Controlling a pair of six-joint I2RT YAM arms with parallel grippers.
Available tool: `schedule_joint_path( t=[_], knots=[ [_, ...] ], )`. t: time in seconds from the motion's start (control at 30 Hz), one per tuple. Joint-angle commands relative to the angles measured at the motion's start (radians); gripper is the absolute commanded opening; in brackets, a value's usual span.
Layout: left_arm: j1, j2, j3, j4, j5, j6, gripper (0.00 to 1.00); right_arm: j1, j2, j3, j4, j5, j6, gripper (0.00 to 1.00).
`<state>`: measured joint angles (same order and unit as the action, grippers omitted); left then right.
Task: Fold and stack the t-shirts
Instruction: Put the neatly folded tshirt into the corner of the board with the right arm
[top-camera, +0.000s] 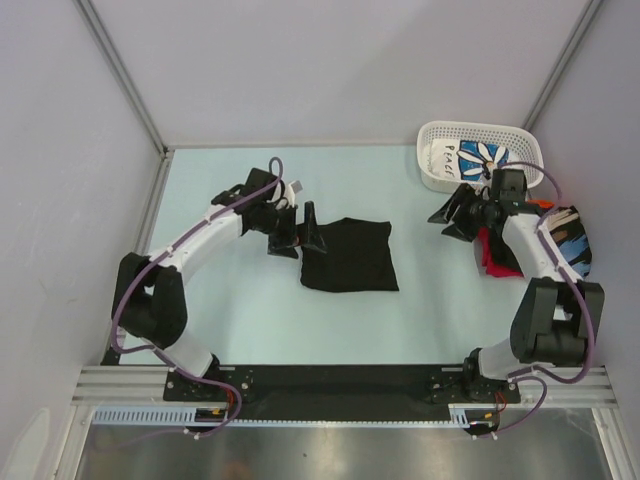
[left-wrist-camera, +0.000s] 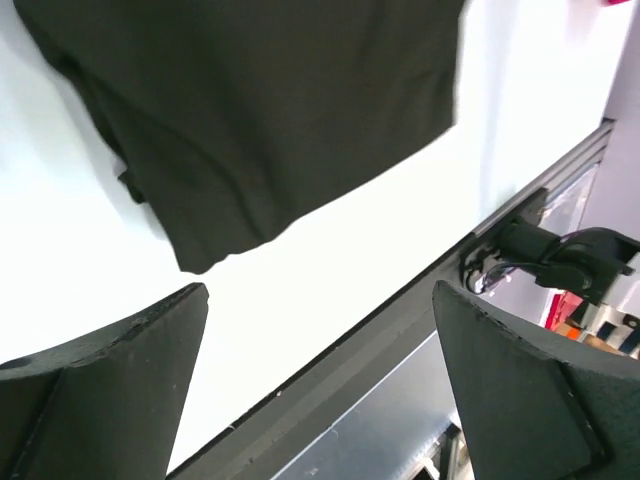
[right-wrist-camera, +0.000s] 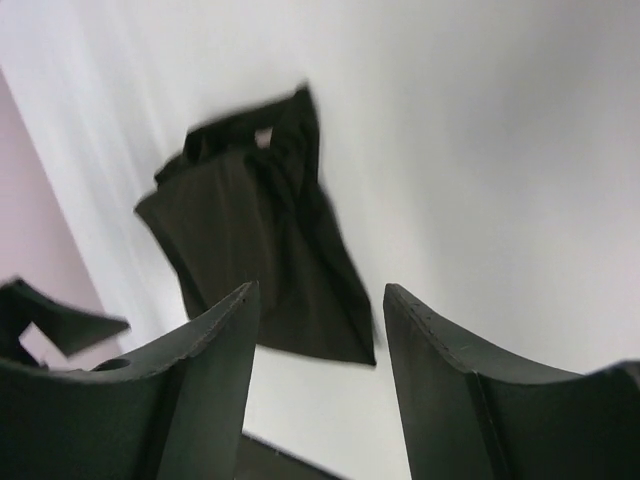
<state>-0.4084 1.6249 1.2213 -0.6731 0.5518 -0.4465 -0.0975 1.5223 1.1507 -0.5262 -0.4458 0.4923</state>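
A black t-shirt (top-camera: 348, 256) lies folded in a rough rectangle at the table's middle; it also fills the top of the left wrist view (left-wrist-camera: 270, 110) and shows in the right wrist view (right-wrist-camera: 265, 250). My left gripper (top-camera: 300, 238) hovers at its left edge, open wide with nothing between its fingers (left-wrist-camera: 320, 292). My right gripper (top-camera: 450, 222) hangs to the right of the shirt, apart from it, open and empty (right-wrist-camera: 320, 292). A red t-shirt (top-camera: 497, 258) and a black printed t-shirt (top-camera: 572, 246) lie under the right arm. A white daisy-print t-shirt (top-camera: 478, 156) sits in the basket.
The white lattice basket (top-camera: 433, 178) stands at the back right. A metal rail (top-camera: 340, 380) runs along the near edge, also seen in the left wrist view (left-wrist-camera: 400, 335). Grey walls close in the back and both sides.
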Motion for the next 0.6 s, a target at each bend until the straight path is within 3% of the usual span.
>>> schedule_joint_path(
  t=[0.0, 0.13, 0.57],
  knots=[
    [0.01, -0.022, 0.056, -0.052, -0.004, 0.045, 1.0, 0.002, -0.057, -0.149, -0.037, -0.158, -0.012, 0.59],
    [0.014, 0.041, 0.099, -0.065, -0.023, 0.084, 1.0, 0.001, -0.053, -0.326, 0.057, -0.313, 0.058, 0.58],
    [0.06, 0.139, 0.204, -0.128, -0.006, 0.173, 1.0, 0.051, -0.004, -0.508, 0.182, -0.357, 0.069, 0.59]
  ],
)
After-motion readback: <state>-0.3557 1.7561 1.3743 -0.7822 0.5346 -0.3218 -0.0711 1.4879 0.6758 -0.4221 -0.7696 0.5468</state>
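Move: The folded t-shirt lies on the board with its middle about 18 cm left of the right hand, 7 cm back and 13 cm below; its near right corner is some 8 cm left and 14 cm back from that hand. The basket sits about 14 cm ahead and 10 cm right of the right hand, the shirt pile 22 cm right and 3 cm back. From the left hand, the folded t-shirt is 8 cm right, 1 cm back and 12 cm below. Towards the near right corner of the folded t-shirt, the right hand sweeps back about 13 cm while sinking 9 cm and edging left, fast at first and then easing off. Its fingers stay half open and swing round some 30 degrees to point more to the left, still slanting down, touching nothing. The empty left hand, wide open, drifts about 3 cm forward. ##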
